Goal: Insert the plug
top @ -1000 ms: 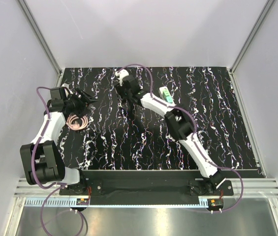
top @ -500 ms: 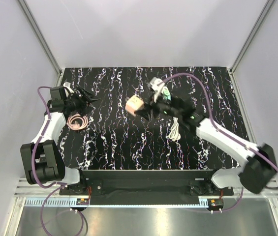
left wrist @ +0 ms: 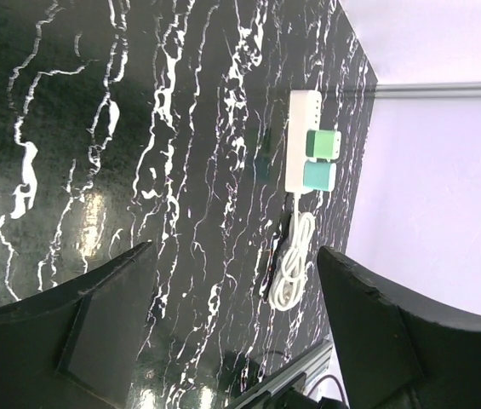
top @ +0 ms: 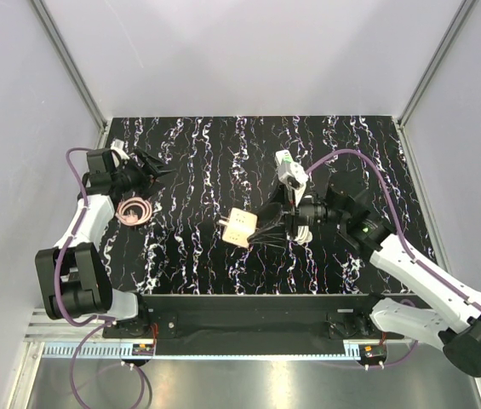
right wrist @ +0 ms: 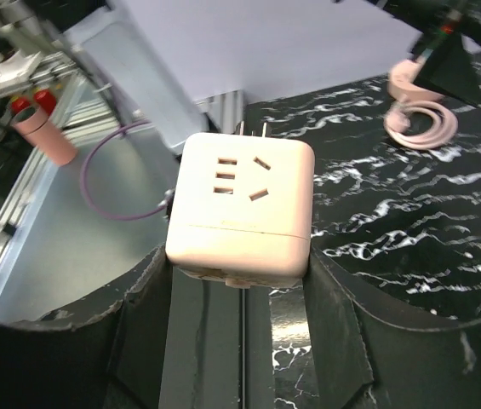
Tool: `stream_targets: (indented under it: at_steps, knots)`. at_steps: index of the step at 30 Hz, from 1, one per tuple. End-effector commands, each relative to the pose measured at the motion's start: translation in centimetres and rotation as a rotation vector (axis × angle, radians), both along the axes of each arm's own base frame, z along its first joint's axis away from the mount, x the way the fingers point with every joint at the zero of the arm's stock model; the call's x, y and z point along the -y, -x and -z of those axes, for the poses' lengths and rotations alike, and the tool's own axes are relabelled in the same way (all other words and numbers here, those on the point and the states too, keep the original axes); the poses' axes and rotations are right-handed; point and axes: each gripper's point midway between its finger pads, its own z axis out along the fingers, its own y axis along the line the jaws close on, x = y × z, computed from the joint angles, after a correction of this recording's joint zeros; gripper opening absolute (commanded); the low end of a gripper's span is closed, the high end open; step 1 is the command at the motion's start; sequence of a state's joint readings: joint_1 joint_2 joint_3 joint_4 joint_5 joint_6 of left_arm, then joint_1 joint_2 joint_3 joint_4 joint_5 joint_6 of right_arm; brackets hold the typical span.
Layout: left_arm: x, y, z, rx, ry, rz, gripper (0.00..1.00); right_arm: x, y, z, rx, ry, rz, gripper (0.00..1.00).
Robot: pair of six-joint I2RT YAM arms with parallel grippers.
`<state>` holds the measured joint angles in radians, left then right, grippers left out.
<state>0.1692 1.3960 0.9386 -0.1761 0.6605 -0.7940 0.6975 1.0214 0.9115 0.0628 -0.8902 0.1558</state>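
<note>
The light-green plug (left wrist: 323, 143) sits on the white power strip (left wrist: 298, 119), beside a teal block (left wrist: 319, 176). In the top view the strip (top: 291, 170) lies at the far middle right with the plug (top: 284, 159) on it. My right gripper (top: 253, 228) is shut on a pale pink cube adapter (right wrist: 242, 204) and holds it above the table's front middle. The cube's socket holes face the wrist camera and its prongs point away. My left gripper (top: 151, 170) hovers open at the far left with nothing between its fingers (left wrist: 104, 315).
The strip's white coiled cord (top: 302, 223) lies just under my right forearm. A pink coiled cable (top: 134, 209) rests at the left, below the left gripper. The black marbled table (top: 189, 264) ends at a metal rail in front.
My right arm has swung from the far middle back towards the front centre, carrying the pink cube with it. The left arm has barely moved.
</note>
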Motion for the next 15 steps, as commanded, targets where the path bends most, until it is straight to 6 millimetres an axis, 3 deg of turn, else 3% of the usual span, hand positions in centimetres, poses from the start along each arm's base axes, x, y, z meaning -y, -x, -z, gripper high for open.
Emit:
stream_targets:
  at_steps: [1,2,8,10,11,12,13,15]
  knots:
    - [1.9,0.2,-2.0,0.095,0.004,0.091,0.78,-0.5,-4.0,0.1,-0.040,-0.002,0.202,0.00]
    - [3.1,0.4,-3.1,0.128,-0.001,0.137,0.78,-0.5,-6.3,1.1,-0.073,0.018,0.313,0.00]
    - [6.9,2.6,-5.9,0.237,-0.169,0.299,0.80,1.2,-13.4,4.3,-0.196,0.020,0.720,0.00]
    - [7.7,4.0,-5.3,0.202,-0.152,0.303,0.81,0.5,-14.2,5.9,-0.284,0.005,0.755,0.00]
    - [7.5,4.5,-5.6,0.211,-0.152,0.285,0.82,-0.2,-13.7,6.0,-0.294,-0.014,0.719,0.00]
    - [7.5,5.0,-5.3,0.205,-0.144,0.278,0.82,-0.5,-13.0,7.4,-0.312,-0.016,0.690,0.00]
    - [7.6,5.8,-4.1,0.171,-0.125,0.275,0.82,-1.1,-12.6,5.9,-0.278,-0.097,0.654,0.00]
    - [8.4,7.6,-3.6,0.187,-0.088,0.316,0.83,-1.5,-11.8,6.5,-0.302,-0.115,0.607,0.00]
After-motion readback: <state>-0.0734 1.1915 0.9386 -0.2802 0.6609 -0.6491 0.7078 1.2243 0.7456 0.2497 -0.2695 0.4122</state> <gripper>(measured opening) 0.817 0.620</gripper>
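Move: Held in the right fingers, the pale socket cube with its plug prongs is some 23 cm back from the open left hand, 21 cm to its right and 14 cm higher. The pink cord coil lies about 7 cm back and 13 cm left of the left hand. From the right hand, the left gripper is 23 cm ahead, 21 cm left and 14 cm lower; the white power strip is roughly 32 cm ahead, 15 cm right and 28 cm down. Bringing the gripped cube forward and down, about 11 cm each way, the right hand swings some 35 degrees clockwise so the prongs turn from left towards forward-left. The empty left hand stays open and comes to meet it, about 8 cm right, then also 6 cm back and some 5 cm up, its fingers turning further to the right; it touches nothing. ##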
